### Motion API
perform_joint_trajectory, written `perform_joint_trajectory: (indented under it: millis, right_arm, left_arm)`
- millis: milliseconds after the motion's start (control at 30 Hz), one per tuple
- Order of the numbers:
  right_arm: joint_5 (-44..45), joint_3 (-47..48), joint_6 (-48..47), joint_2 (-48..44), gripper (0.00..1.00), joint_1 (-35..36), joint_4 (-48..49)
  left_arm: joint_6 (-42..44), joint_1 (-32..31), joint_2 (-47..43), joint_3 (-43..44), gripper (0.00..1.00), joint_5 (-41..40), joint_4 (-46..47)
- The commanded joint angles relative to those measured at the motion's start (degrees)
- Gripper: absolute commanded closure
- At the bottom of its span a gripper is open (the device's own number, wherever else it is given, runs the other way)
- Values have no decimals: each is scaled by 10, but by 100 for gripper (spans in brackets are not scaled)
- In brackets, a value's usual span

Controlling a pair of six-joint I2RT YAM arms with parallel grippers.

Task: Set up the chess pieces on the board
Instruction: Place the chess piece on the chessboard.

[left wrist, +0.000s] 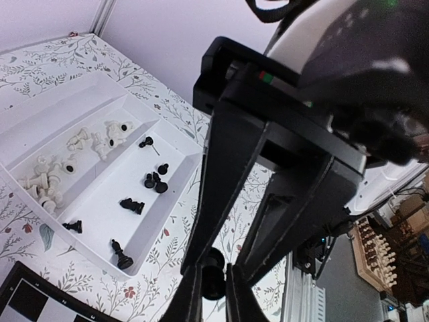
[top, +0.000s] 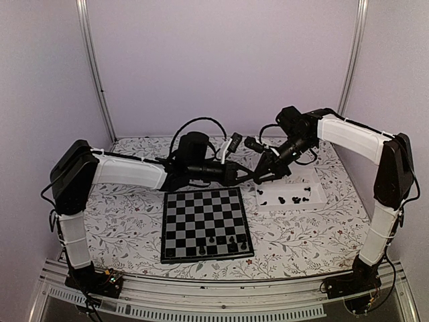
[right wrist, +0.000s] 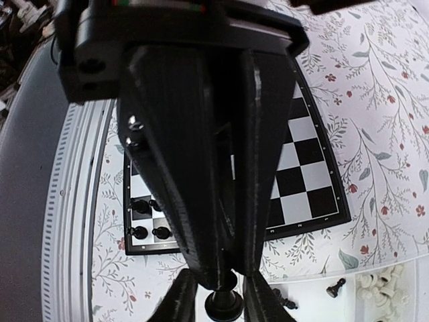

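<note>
My two grippers meet in the air between the board [top: 194,225] and the white tray [top: 318,182]. The left gripper [left wrist: 213,272] [top: 249,176] is shut on a black chess piece [left wrist: 213,276]. The right gripper [right wrist: 220,288] [top: 263,176] straddles the same piece [right wrist: 223,305], its fingers slightly apart from the base, open. Several black pieces [right wrist: 149,220] stand in one near corner of the board [right wrist: 301,174]. In the tray [left wrist: 40,114], white pieces [left wrist: 74,144] lie in one compartment and black pieces [left wrist: 151,181] in the other.
A floral cloth [top: 120,208] covers the table. A metal rail [top: 221,305] runs along the near edge. Cables [top: 201,124] loop above the left arm. A second chess set [left wrist: 377,249] sits off the table to the right.
</note>
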Motion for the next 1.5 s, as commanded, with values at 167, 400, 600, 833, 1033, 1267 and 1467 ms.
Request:
perform_joint_trajectory:
  millis: [167, 400, 600, 833, 1033, 1267, 1467]
  right_arm:
    - [53, -21, 59, -70, 48, -9, 78]
    - [137, -62, 124, -111, 1, -34, 191]
    - [253, -63, 203, -131, 1, -79, 270]
    - [256, -156, 300, -81, 9, -141, 291]
    - [141, -294, 226, -144, 4, -152, 366]
    - [116, -344, 196, -179, 4, -152, 397]
    - [78, -341, 190, -176, 4, -153, 385]
  left_arm:
    - [135, 16, -84, -17, 91, -72, -188]
    - [227, 2, -193, -68, 91, -131, -370]
    - [260, -25, -254, -102, 91, -164, -449]
    - [324, -81, -256, -108, 91, -171, -502]
    - [356, -113, -231, -111, 91, -190, -543]
    - [346, -143, -207, -117, 92, -200, -533]
    - [338, -162, -177, -100, 91, -212, -528]
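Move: The left hand already pinches the dark chess piece; its likely place on the board's nearest row lies about 15 cm back, 11 cm to its left and 17 cm below. One piece stands some 4 cm left of that spot, another 3 cm beyond it. From the right hand, a black piece in the tray lies roughly 7 cm ahead, 13 cm right and 17 cm down; a small black cluster lies 6 cm right of that piece. Carrying the piece off from the handover, the left hand dips and swings about 11 cm left, then draws back some 15 cm and down over the board's near edge, fingers tipping towards the squares, grip kept. The right hand opens wide off the piece, arcs up, forward and right, then drops back over the tray and rises slightly, still open. ##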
